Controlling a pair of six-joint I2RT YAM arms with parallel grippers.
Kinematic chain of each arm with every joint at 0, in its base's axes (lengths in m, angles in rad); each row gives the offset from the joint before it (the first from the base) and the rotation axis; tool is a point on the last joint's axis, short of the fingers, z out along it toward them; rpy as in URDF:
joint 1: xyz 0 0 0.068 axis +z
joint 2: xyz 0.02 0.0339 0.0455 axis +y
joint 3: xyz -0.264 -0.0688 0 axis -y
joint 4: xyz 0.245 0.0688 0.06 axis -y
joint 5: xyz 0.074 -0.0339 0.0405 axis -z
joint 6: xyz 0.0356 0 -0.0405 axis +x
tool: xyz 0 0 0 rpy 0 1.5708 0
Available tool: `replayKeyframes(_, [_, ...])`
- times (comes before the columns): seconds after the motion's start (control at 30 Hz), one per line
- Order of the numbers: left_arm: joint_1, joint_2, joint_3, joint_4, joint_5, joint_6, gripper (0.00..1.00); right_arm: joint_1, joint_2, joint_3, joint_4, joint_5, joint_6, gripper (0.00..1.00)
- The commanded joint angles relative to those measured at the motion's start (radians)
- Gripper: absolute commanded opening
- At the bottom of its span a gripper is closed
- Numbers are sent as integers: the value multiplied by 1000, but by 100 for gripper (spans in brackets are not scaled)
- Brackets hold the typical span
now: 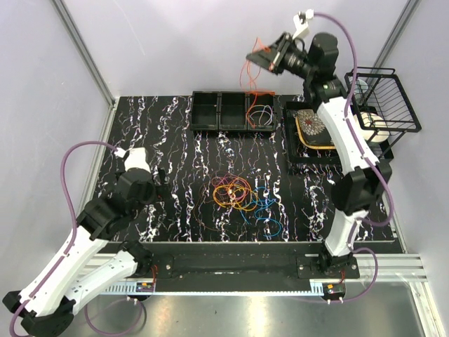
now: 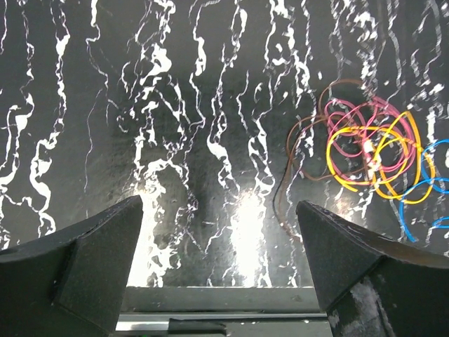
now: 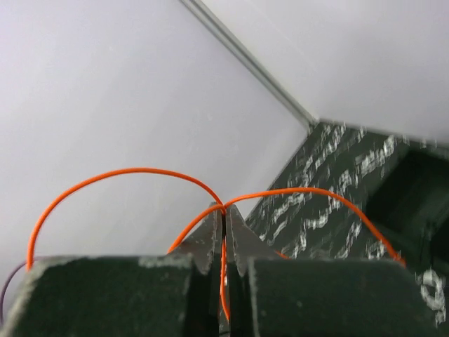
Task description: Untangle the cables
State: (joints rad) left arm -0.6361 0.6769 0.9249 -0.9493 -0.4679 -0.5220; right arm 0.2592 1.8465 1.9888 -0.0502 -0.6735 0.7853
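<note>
A tangle of cables in orange, yellow, pink, red and blue lies on the black marbled table, near its middle front. In the left wrist view the same tangle of cables shows at the right. My left gripper hovers well above the table, left of the tangle, open and holding nothing. My right gripper is raised high at the back, shut on an orange cable that hangs down towards the black compartment tray. Two orange cable loops arch out from the shut jaw tips.
The tray's right compartment holds more cables. A second black tray with a patterned dish sits to the right. A black wire basket stands at the far right. Pale walls close in the back and sides.
</note>
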Motion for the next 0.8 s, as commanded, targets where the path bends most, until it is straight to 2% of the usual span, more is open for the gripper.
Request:
replayKeyframes(0.0, [3,-4,15,44,-20,30,95,-2,129,304,4,-44,-8,0])
replayKeyframes(0.3, [3,16,-31,64,-18,31,95,-2,439,639,1,-55,-24,0])
replayKeyframes(0.57, [3,41,-29,69,-8,39,94,3,557,631,167,-38,-59,0])
replayKeyframes(0.77, [3,29,-32,75,-5,43,94,25,643,648,185,14,-139,0])
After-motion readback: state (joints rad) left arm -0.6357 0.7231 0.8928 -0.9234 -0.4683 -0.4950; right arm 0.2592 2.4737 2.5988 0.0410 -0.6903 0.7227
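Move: Ahead of and far below the right hand, which already holds the orange cable, sits the black three-part box; its middle compartment is about 18 cm forward, 6 cm left and 42 cm down. The white cable in the right-hand compartment lies 17 cm ahead and 5 cm right. The tangled pile is 20 cm back and 5 cm left. For the empty left hand, the middle compartment is some 45 cm ahead and 20 cm right. Carrying the orange cable high over the black box, the right hand keeps its shut grip and goes forward about 13 cm, drifting slightly left. It first rises some 6 cm, then sinks about 14 cm towards the middle compartment, with the fingers tilting up roughly 10 degrees and easing partly back. ##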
